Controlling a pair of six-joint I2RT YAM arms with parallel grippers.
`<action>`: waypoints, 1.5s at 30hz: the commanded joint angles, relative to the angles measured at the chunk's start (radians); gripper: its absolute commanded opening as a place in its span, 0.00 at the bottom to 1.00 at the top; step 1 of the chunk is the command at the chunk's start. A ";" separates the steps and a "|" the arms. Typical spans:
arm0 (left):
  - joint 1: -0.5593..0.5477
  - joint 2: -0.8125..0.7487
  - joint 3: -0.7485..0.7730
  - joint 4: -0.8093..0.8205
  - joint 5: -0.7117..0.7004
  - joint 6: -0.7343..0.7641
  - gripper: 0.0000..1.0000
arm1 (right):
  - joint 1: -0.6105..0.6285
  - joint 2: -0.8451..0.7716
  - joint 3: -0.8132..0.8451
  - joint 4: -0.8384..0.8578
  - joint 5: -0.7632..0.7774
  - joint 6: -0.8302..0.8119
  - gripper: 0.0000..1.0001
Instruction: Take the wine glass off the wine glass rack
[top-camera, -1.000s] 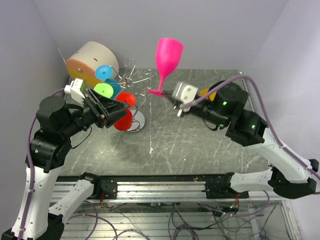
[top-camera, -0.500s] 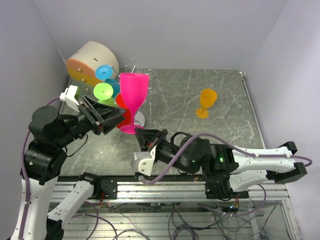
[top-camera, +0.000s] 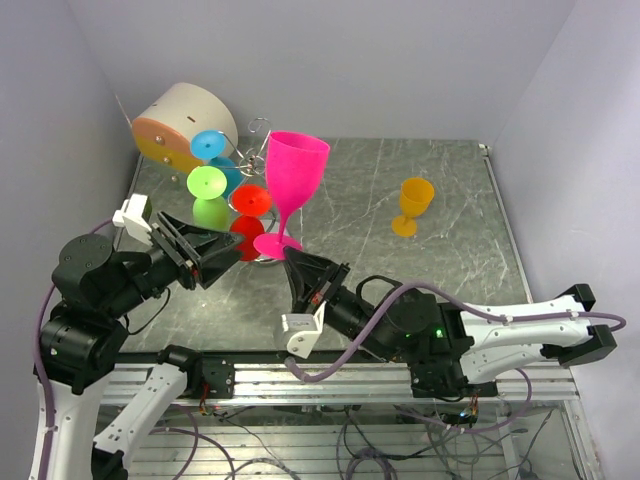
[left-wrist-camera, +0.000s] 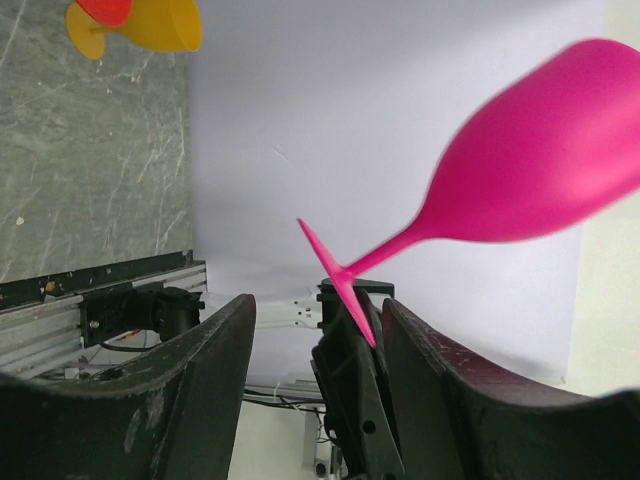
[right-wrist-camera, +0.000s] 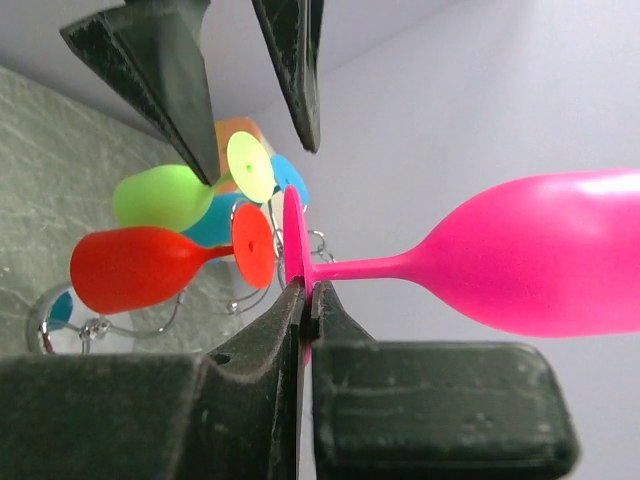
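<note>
The pink wine glass (top-camera: 296, 172) is clear of the silver wire rack (top-camera: 258, 130), held up in front of it. My right gripper (top-camera: 298, 266) is shut on the rim of its foot (right-wrist-camera: 296, 225), with the bowl (right-wrist-camera: 545, 262) out to the right. My left gripper (top-camera: 226, 255) is open and empty, just left of the pink foot. In the left wrist view the pink glass (left-wrist-camera: 530, 170) is past the open fingers (left-wrist-camera: 215, 385). Green (top-camera: 205, 182), blue (top-camera: 211, 146) and red (top-camera: 250, 200) glasses still hang on the rack (right-wrist-camera: 250, 292).
A beige-and-orange cylinder (top-camera: 182, 122) stands at the back left behind the rack. An orange glass (top-camera: 413, 206) stands upright on the grey marble table (top-camera: 420, 270) at the right. Walls close in the left, back and right sides.
One second ago the right arm held the pink glass at the back right. It then swung round to the front centre. Over the last half second the glass moved slightly right. The left gripper drew back a little.
</note>
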 joint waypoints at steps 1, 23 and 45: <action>-0.003 0.001 -0.011 -0.010 0.051 -0.058 0.65 | 0.024 0.009 -0.028 0.131 0.018 -0.065 0.00; -0.004 -0.085 -0.148 0.121 0.097 -0.189 0.26 | 0.044 0.121 -0.099 0.361 0.003 -0.132 0.00; -0.003 -0.217 -0.156 -0.002 -0.147 0.109 0.07 | 0.063 -0.202 -0.063 -0.187 0.478 0.478 0.29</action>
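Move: The pink glass, held upright by its base in the right hand's shut fingers, has that base about 7 cm to the right of the left hand, 2 cm ahead and nearly at the same height. The left hand's open fingers, where it is being taken, lie some 10 cm to the right hand's left and 1 cm back. On the rack, the red glass hangs roughly 19 cm straight ahead of the left hand and 20 cm below; the green glass is 23 cm ahead, 9 cm left and 19 cm below. Leftward and slightly down, the right hand brings the pink glass's base about 4 cm into the left hand's open fingers, while the left hand sinks some 2 cm and shuts on the base's rim. The right fingers then open partway and the hand pulls off to the right, about 12 cm and a little forward, its wrist turning; the left keeps its pinch, easing back and left. ##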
